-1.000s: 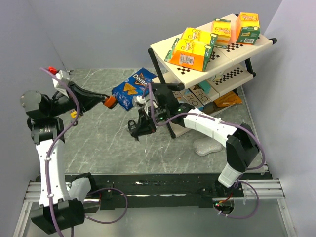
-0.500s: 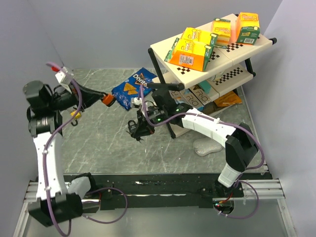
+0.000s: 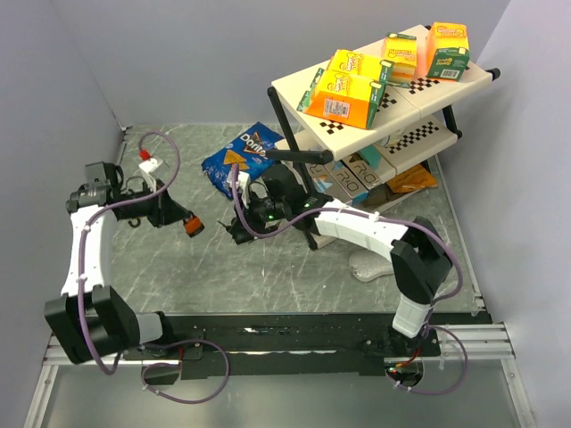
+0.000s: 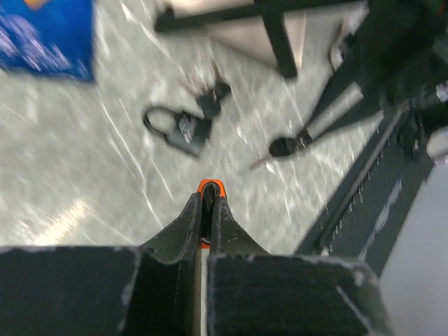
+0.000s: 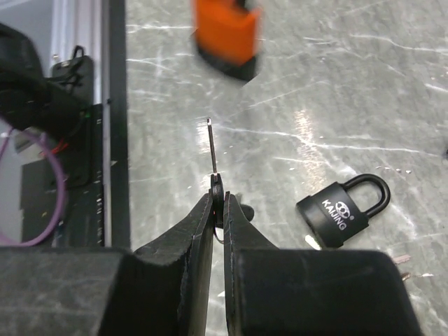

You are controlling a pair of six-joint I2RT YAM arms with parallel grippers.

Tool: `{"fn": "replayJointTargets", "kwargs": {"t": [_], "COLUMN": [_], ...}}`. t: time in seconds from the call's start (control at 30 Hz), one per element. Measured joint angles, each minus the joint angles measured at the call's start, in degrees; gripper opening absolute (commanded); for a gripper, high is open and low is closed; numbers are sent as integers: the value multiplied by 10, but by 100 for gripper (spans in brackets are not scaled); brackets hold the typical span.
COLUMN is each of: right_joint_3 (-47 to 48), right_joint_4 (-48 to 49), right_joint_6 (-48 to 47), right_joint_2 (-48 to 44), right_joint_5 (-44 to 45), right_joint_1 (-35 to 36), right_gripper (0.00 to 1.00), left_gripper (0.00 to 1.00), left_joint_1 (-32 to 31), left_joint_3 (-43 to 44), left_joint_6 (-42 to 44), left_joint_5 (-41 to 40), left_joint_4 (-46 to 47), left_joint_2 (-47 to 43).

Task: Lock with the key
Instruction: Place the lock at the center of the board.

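My left gripper (image 3: 192, 226) is shut on an orange padlock (image 3: 194, 226), held low over the marble table; in the left wrist view only its orange edge (image 4: 210, 187) shows between the fingertips (image 4: 189, 217). My right gripper (image 3: 239, 229) is shut on the head of a small key (image 5: 212, 150), whose blade points at the orange padlock (image 5: 225, 35). The two grippers are a short way apart. A black padlock (image 5: 341, 204) with its shackle standing out lies on the table to the right of the key. It also shows in the left wrist view (image 4: 183, 130), with keys beside it.
A two-tier shelf rack (image 3: 294, 85) with orange and yellow boxes stands at the back right, its black leg (image 3: 308, 234) just behind my right gripper. A blue Doritos bag (image 3: 236, 159) lies at the back. A grey lump (image 3: 375, 265) lies right of centre. The black rail (image 3: 294, 332) runs along the near edge.
My left arm has swung down and lowered the orange padlock from up near the chips bag to just above the table. My right gripper with the key has shifted slightly left.
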Motion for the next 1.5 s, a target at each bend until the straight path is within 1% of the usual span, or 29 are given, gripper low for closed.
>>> {"fn": "replayJointTargets", "kwargs": {"t": [0.17, 0.27, 0.47, 0.57, 0.7, 0.9, 1.17, 1.33, 1.5], "right_joint_3": [0, 0, 0, 0, 0, -1, -1, -1, -1], "right_joint_4": [18, 22, 31, 31, 30, 30, 30, 30, 30], "right_joint_6": [7, 7, 5, 4, 2, 1, -1, -1, 0], "right_joint_2": [29, 30, 30, 30, 30, 30, 30, 30, 30], "right_joint_5": [9, 10, 8, 8, 8, 8, 8, 7, 7], "right_joint_1": [0, 0, 0, 0, 0, -2, -3, -4, -5], "right_gripper": [0, 0, 0, 0, 0, 0, 0, 0, 0], "left_gripper": [1, 1, 1, 1, 1, 1, 2, 4, 6], "left_joint_1": [0, 0, -3, -7, -14, -27, -30, -33, -38], "left_joint_3": [-28, -44, -45, -35, -34, -28, 57, 94, 100], "left_joint_6": [130, 186, 233, 252, 262, 248, 215, 208, 200], "left_joint_5": [-16, -26, -37, -45, -57, -65, -62, -61, -62], "left_joint_4": [-97, -134, -140, -141, -133, -100, -97, -95, -89], "left_joint_2": [65, 108, 178, 239, 295, 340, 422, 452, 459]}}
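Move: The orange lock hangs from the left gripper by its shackle; its landing spot on the bare grey board lies about 21 cm below that hand, roughly 1 cm ahead and 1 cm right. The black lock lies about 5 cm farther out and 10 cm right of that spot. The key in the right gripper is some 9 cm right of the left hand, 3 cm back and 5 cm below. From the right hand, the spot is about 4 cm ahead, 11 cm left and 17 cm below. Bring the left gripper almost straight down, about 19 cm, to set the orange lock on the open board short of the black lock. Ease back some 3 cm as it drops quickly, then forward about 6 cm while settling the last bit. Tip the fingers about 30 degrees further downward on the way, and keep them shut on the shackle. ##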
